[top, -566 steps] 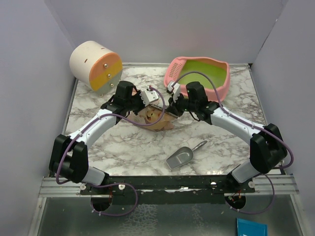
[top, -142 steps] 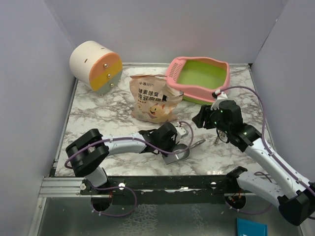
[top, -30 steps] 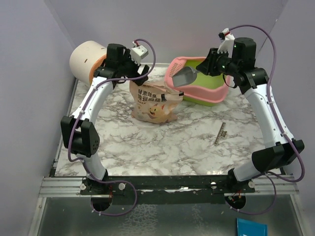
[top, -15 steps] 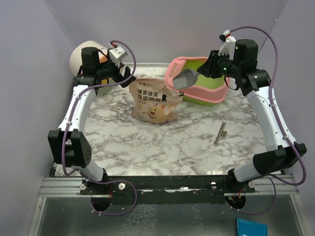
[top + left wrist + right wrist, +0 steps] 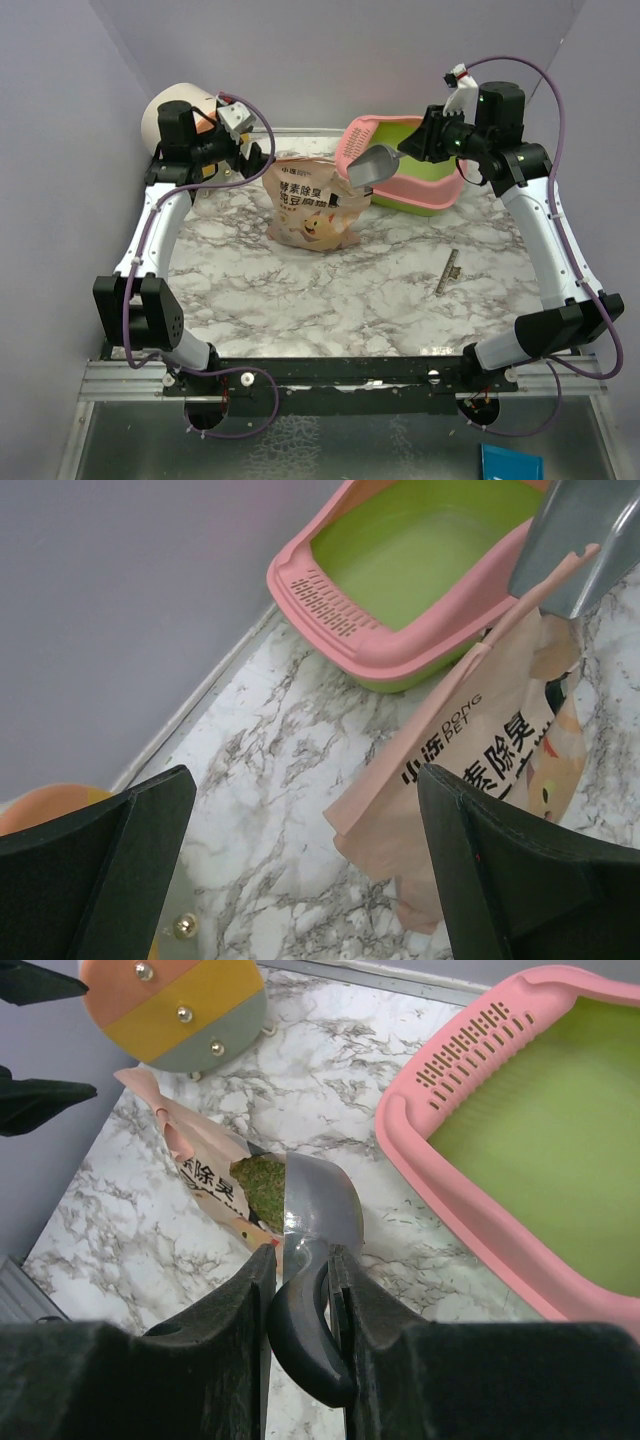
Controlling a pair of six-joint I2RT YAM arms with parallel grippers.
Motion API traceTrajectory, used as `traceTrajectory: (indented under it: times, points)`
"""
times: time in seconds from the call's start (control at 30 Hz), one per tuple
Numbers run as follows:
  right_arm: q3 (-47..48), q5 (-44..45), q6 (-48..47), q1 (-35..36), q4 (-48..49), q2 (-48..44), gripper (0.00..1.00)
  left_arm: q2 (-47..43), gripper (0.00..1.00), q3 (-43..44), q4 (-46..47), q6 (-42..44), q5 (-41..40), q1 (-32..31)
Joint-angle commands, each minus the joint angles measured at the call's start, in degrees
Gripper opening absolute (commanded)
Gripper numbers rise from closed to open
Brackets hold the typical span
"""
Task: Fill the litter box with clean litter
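The litter box (image 5: 440,190), a pink-rimmed tray with a lime-green basin, stands at the back right; its basin (image 5: 420,560) looks bare. My right gripper (image 5: 300,1300) is shut on the black handle of a grey metal scoop (image 5: 322,1205), held on edge in the air over the open top of the beige cat-printed bag (image 5: 315,210). Clean litter (image 5: 262,1185) shows as green-grey granules in the bag's mouth, just left of the scoop. My left gripper (image 5: 310,880) hangs open and empty to the left of the bag (image 5: 480,760), apart from it.
A cream-and-orange cylinder (image 5: 170,1005) lies on its side at the back left, behind my left arm. A short grey strip (image 5: 450,272) lies on the marble table (image 5: 330,300) to the right of centre. Purple walls close in the back and both sides.
My left arm has swung left and up, away from above the bag toward the cylinder. The scoop in my right gripper has been lifted off the table to over the bag's mouth.
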Motion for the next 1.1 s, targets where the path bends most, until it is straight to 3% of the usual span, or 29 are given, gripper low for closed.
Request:
traceTrajectory:
  times: [0.0, 0.4, 0.77, 0.9, 1.07]
  points:
    - [0.82, -2.51, -0.35, -0.27, -0.57, -1.87, 0.01, 2.86, 0.96, 4.6, -0.2, 4.85, 1.91, -0.63]
    - [0.98, -1.62, -0.65, -0.27, -1.74, -2.53, 0.01, 10.38, 0.92, 12.77, -13.36, 11.84, 12.41, -1.44]
    - [1.06, -3.06, -1.06, -0.27, -1.87, -1.68, 0.01, 13.21, 0.88, 10.9, -14.48, 13.84, 10.01, -4.2]
    - [1.15, -4.75, -1.42, -0.27, -2.35, -1.1, 0.01, 13.81, 0.73, 10.77, -14.56, 14.03, 8.61, -5.32]
    - [0.99, -6.12, -1.87, -0.27, -2.41, -0.07, 0.01, 12.82, 0.4, 9.78, -14.53, 14.33, 8.88, -5.74]
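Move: The left hand is empty, and the left corner of the litter bag's rim lies about 5 cm to its right, 6 cm below and 1 cm ahead. The scoop's blade hangs some 23 cm to this hand's right, level in reach and 3 cm lower; the litter box is about 35 cm right, 16 cm ahead and 25 cm below. From the right hand, which holds the scoop, that rim corner is about 26 cm left, 3 cm ahead and 9 cm lower. The left hand noses out about 2 cm and comes most of the way back, meanwhile swinging to its right and then sinking, to end roughly 5 cm right and 6 cm down with its fingers on either side of the bag's rim near the left corner. On the way the wrist turns some 15 degrees clockwise and tips slightly down, and late in the descent the wide-open fingers start closing, reaching about half open around the paper, while the right hand keeps its hold on the scoop beside the bag's mouth and eases back only about 1 cm. ##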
